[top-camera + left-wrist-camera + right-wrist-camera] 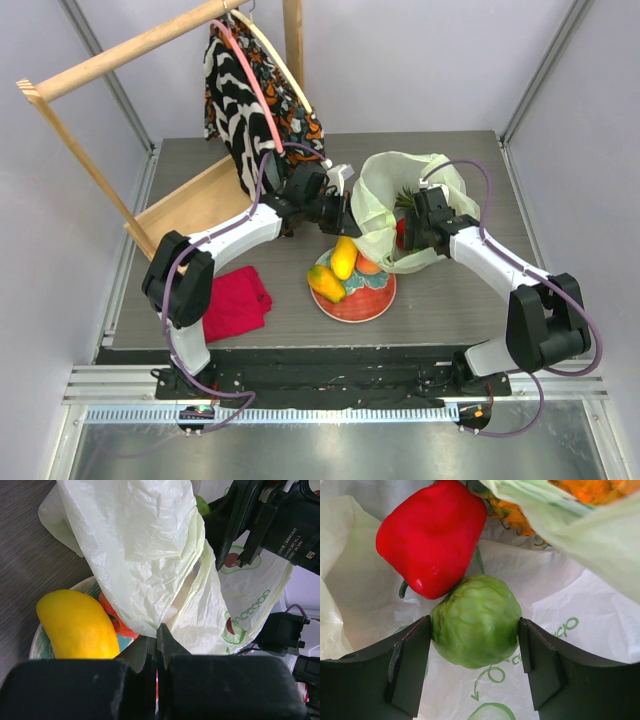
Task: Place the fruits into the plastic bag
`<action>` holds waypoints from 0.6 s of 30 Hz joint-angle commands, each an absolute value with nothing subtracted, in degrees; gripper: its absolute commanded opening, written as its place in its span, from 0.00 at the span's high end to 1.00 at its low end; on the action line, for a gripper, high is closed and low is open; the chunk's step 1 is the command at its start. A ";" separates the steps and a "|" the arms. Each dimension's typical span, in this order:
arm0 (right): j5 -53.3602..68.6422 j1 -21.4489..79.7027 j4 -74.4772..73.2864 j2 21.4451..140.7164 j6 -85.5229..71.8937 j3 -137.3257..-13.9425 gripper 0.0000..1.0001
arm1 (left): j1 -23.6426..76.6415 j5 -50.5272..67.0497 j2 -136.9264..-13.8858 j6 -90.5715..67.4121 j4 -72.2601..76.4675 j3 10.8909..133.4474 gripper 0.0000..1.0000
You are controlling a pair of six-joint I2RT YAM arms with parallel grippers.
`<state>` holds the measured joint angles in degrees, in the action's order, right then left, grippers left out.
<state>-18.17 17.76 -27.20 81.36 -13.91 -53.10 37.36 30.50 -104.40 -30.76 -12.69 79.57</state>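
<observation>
The pale yellow-green plastic bag [385, 185] lies at the table's middle right, its mouth toward the red plate [365, 305]. My left gripper [157, 635] is shut on the bag's [140, 555] edge and holds it up. My right gripper [475, 630] is inside the bag, both fingers pressed on the green round fruit [475, 620]. A red pepper [432, 535] touches that fruit, and the orange pineapple [512, 515] lies behind them. Two yellow mangoes [344, 257] [326, 283] and a peach [368, 265] sit on the plate.
A red folded cloth [237, 300] lies at the near left. A black-and-white patterned garment [250, 100] hangs from a wooden rack [100, 60] at the back left, close behind my left arm. The right arm's wrist [260, 520] is near the bag's mouth.
</observation>
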 commanded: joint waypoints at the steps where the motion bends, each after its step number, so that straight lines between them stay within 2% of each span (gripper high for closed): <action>1: -16.26 17.32 -24.26 81.47 -14.77 -53.44 0.63 | 37.09 31.20 -102.13 -29.71 -12.31 80.60 1.00; 4: -15.47 17.23 -24.34 81.56 -14.77 -53.44 0.52 | 37.09 31.20 -102.30 -29.71 -12.39 80.68 1.00; 6: -15.21 17.23 -24.34 81.47 -14.85 -53.35 0.39 | 37.09 31.29 -102.39 -29.62 -12.39 80.68 1.00; 7: -14.86 17.23 -24.35 81.47 -14.85 -53.35 0.25 | 37.09 31.29 -102.31 -29.62 -12.39 80.68 1.00; 8: -14.77 17.14 -24.35 81.30 -14.85 -53.44 0.04 | 37.09 31.38 -102.30 -29.62 -12.39 80.68 1.00; 18: -12.57 17.14 -24.00 77.96 -15.20 -53.61 0.02 | 37.09 31.29 -102.30 -29.62 -12.39 80.68 1.00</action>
<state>-14.15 17.39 -26.13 81.36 -14.48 -53.01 37.36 30.55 -104.40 -30.76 -12.73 79.57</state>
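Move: The right hand, down inside the plastic bag, still pinches the green fruit, with the bag floor only some 4 cm beneath. The red pepper lies against the fruit, about 4 cm ahead and 4 cm left of the hand; the pineapple's body is roughly 8 cm ahead and 5 cm right. From the left hand, which has the bag's near-left edge, the green fruit is about 16 cm to the right, level in reach and some 8 cm lower. The pinch on the green fruit ends as the right fingers, after a brief pause, spread from partly open to full width, letting go low inside the bag. Meanwhile the hand eases about 1 cm left at unchanged height, rolling slightly so its left side rises. The left hand stays put, shut on the bag's edge and holding the mouth open. ##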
